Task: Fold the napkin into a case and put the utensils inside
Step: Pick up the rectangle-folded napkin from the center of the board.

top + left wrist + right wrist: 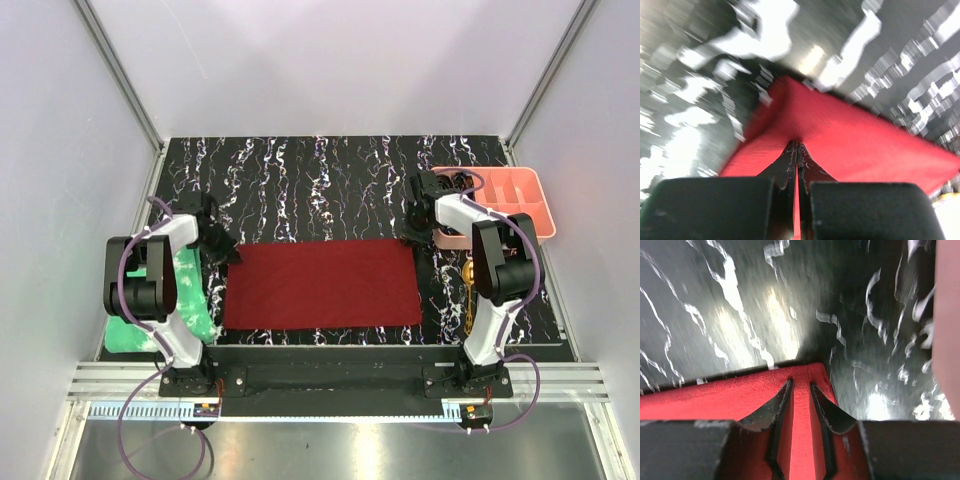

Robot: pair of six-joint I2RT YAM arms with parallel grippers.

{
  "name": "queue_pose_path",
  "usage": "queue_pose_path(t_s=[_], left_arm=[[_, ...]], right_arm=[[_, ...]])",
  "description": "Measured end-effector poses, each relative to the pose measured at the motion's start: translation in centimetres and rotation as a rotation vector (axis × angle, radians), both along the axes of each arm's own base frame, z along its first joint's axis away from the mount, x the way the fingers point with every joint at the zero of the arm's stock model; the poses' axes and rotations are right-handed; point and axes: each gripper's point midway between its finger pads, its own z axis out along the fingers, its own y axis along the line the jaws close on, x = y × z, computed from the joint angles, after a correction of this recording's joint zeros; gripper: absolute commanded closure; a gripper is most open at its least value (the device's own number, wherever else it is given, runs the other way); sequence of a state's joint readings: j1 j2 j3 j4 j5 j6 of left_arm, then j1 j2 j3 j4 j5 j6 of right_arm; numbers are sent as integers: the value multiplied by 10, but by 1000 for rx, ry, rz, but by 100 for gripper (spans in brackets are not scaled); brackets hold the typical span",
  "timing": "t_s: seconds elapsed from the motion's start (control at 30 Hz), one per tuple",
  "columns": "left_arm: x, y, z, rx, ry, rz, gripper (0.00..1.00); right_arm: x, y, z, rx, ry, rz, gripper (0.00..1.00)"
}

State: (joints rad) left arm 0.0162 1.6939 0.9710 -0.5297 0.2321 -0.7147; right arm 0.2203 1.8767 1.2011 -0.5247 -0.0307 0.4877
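Note:
The dark red napkin [320, 285] lies as a wide rectangle on the black marbled table, its long side running left to right. My left gripper [222, 246] is at its far left corner and is shut on the cloth. In the left wrist view the jaws [796, 145] pinch the napkin [850, 130], which rises off the table. My right gripper [412, 240] is at the far right corner. In the right wrist view its jaws [801, 382] hold a ridge of the napkin [715, 395] between them. The gold utensils [468, 285] lie right of the cloth, partly hidden by the right arm.
A pink compartment tray [505, 200] stands at the back right, close behind the right gripper; its edge shows in the right wrist view [947, 315]. A bright green crinkled sheet [190, 300] lies under the left arm. Grey walls close in the table.

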Motion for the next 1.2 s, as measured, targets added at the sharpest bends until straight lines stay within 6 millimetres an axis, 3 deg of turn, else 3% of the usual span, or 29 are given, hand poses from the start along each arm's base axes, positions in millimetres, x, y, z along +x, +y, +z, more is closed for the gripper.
queue_pose_path(t_s=[0.17,0.47,0.57,0.6,0.67,0.7,0.73,0.8,0.83,0.93,1.03,1.2], left_arm=[[9,18,-5,-1,24,40,99],[31,22,-4,-12,16,46,96],[36,23,-3,-9,-3,40,84],[37,24,-2,-6,-13,33,75],[38,22,5,3,-39,6,67],[40,19,14,9,-71,-11,64],[40,13,25,16,-110,-36,61],[40,-6,57,26,-218,-109,58],[39,-18,71,25,-267,-147,57],[26,-65,116,0,-437,-291,53],[2,-104,132,-38,-508,-411,51],[-33,-124,124,-62,-511,-515,49]], right_arm=[[18,-1,1,-17,-27,4,72],[42,0,2,-41,-53,23,70],[58,1,4,-53,-70,36,61],[61,0,5,-62,-69,39,52],[59,-4,9,-86,-54,40,44],[55,-7,12,-100,-41,44,41],[49,-10,18,-112,-29,46,25],[38,-14,33,-118,-32,49,12],[28,-16,44,-118,-42,54,0],[-8,-21,80,-94,-92,66,0],[-36,-22,96,-58,-136,79,0],[-81,-23,53,-59,-10,97,5]])
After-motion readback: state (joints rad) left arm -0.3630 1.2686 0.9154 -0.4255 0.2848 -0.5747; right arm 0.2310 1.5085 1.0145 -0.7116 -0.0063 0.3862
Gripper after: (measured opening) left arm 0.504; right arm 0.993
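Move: The folded napkin's middle lies about 9 cm back and 26 cm right of the left hand, whose shut fingertips are already on its far-left corner; the green cloth is some 24 cm left and 14 cm back. The right hand, already at the far-right corner, has that middle 13 cm back and 27 cm left, the pink tray 11 cm ahead and 26 cm right, the gold spoon 17 cm back and 19 cm right. Both hands slide the napkin forward about 5 cm, then rise, opening: right draws back, left sweeps rightward. ##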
